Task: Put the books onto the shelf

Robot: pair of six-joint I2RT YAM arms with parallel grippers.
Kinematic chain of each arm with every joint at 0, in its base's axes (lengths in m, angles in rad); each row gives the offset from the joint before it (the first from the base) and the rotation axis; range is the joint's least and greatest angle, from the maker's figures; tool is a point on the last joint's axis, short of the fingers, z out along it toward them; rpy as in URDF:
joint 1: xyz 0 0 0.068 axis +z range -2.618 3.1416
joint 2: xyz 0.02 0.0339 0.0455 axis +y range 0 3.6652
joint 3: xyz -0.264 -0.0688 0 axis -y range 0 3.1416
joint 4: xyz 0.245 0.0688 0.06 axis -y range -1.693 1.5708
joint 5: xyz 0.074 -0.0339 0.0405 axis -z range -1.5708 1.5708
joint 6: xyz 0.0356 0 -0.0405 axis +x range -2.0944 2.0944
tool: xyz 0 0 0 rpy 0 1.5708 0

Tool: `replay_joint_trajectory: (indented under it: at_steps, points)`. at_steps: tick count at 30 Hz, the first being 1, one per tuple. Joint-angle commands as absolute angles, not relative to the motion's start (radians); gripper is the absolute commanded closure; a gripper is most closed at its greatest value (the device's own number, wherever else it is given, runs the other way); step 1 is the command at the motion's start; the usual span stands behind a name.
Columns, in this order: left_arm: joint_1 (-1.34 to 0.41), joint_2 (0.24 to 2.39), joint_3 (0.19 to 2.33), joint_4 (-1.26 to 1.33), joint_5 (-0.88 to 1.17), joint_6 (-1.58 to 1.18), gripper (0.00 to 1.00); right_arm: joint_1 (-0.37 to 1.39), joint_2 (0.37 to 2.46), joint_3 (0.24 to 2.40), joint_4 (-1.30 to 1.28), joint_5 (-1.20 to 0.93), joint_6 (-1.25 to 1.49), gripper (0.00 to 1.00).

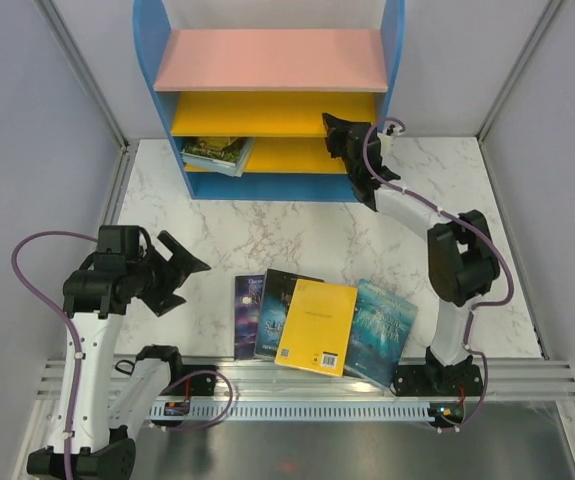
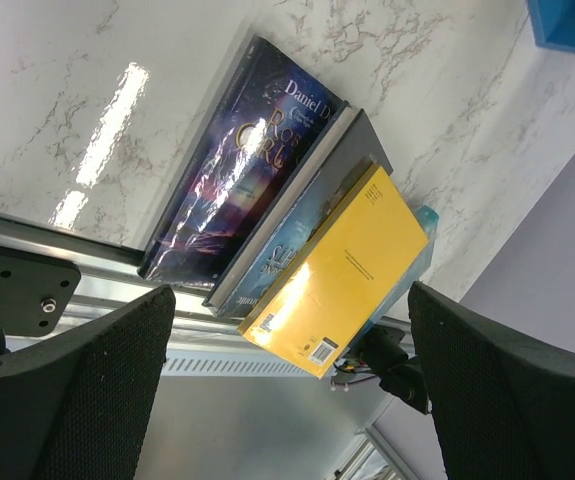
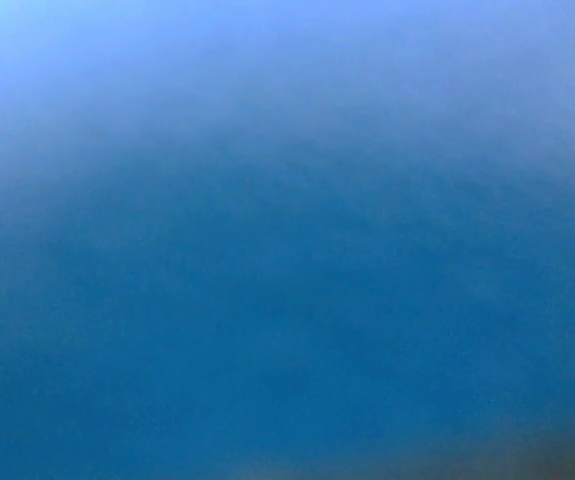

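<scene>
Several books lie overlapped near the front of the table: a dark fantasy one [image 1: 248,315], a dark blue one [image 1: 282,308], a yellow one [image 1: 317,326] on top and a teal one [image 1: 382,330]. A green-covered book [image 1: 215,153] lies at the left end of the lower board of the shelf [image 1: 267,186]. My left gripper [image 1: 182,272] hovers open left of the pile. The left wrist view shows the yellow book [image 2: 342,265] and the fantasy book [image 2: 237,170] beyond its spread fingers [image 2: 67,400]. My right gripper [image 1: 339,135] reaches into the shelf's right end. Its wrist view is filled with blurred blue, jaws hidden.
Grey walls close in the marble table [image 1: 267,235] on both sides. A slotted metal rail [image 1: 317,410] runs along the near edge, with both arm bases on it. The shelf's blue right side panel [image 1: 395,50] stands right next to my right wrist.
</scene>
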State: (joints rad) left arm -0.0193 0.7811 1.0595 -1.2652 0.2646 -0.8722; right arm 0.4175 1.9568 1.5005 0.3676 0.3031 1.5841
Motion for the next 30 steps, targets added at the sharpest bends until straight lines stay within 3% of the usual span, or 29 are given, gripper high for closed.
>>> replay_joint_trajectory:
  at_steps: [1, 14, 21, 23, 24, 27, 28, 30]
  points:
    - [-0.018, 0.779, 1.074, -1.226, 0.275, -0.842, 0.00, 0.396, 1.680, 1.392, 0.082, 0.405, 1.359, 1.00]
    - [-0.018, 0.773, 1.025, -1.186, 0.325, -0.842, 0.00, 0.382, 1.212, 1.025, -0.166, 0.420, 1.351, 1.00]
    - [-0.020, 0.735, 0.951, -1.151, 0.353, -0.845, 0.00, 0.383, 1.115, 0.953, -0.222, 0.361, 1.298, 0.97]
    - [-0.020, 0.730, 0.925, -1.114, 0.385, -0.841, 0.00, 0.383, 1.115, 0.951, -0.222, 0.305, 1.276, 0.82]
    - [-0.020, 0.729, 0.916, -1.100, 0.400, -0.833, 0.00, 0.383, 1.114, 0.950, -0.222, 0.284, 1.270, 0.57]
    - [-0.023, 0.730, 0.882, -1.058, 0.448, -0.812, 0.00, 0.383, 1.092, 0.950, -0.233, 0.246, 1.235, 0.28]
    - [-0.029, 0.730, 0.868, -1.054, 0.449, -0.808, 0.00, 0.383, 1.085, 0.954, -0.248, 0.230, 1.204, 0.14]
    - [-0.040, 0.724, 0.847, -1.039, 0.454, -0.805, 0.00, 0.383, 1.071, 0.974, -0.268, 0.204, 1.171, 0.02]
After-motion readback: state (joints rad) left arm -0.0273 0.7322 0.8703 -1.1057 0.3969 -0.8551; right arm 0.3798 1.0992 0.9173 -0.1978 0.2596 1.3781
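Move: The right hand already pinches the front edge of the shelf's upper yellow board at its right end, fingers one above and one below. The blue side panel stands about 6 cm to its right, level in depth; the shelved books lie some 25 cm left, 3 cm farther in and 8 cm lower. Back on the table, the yellow book is roughly 43 cm nearer the robot, 6 cm left and 26 cm down. From the left hand, the gripped board end is about 41 cm ahead, 30 cm right and 6 cm up. Still pinching the front edge of the upper yellow board, the right hand drags the shelf back towards the robot and the table books, some 18 cm back and 10 cm to the right, tipping down about 15 degrees. It then opens wide, lets go of the board, rolls slightly and backs off about 3 cm more. The open left hand sinks about 3 cm and drifts 2 cm right. ##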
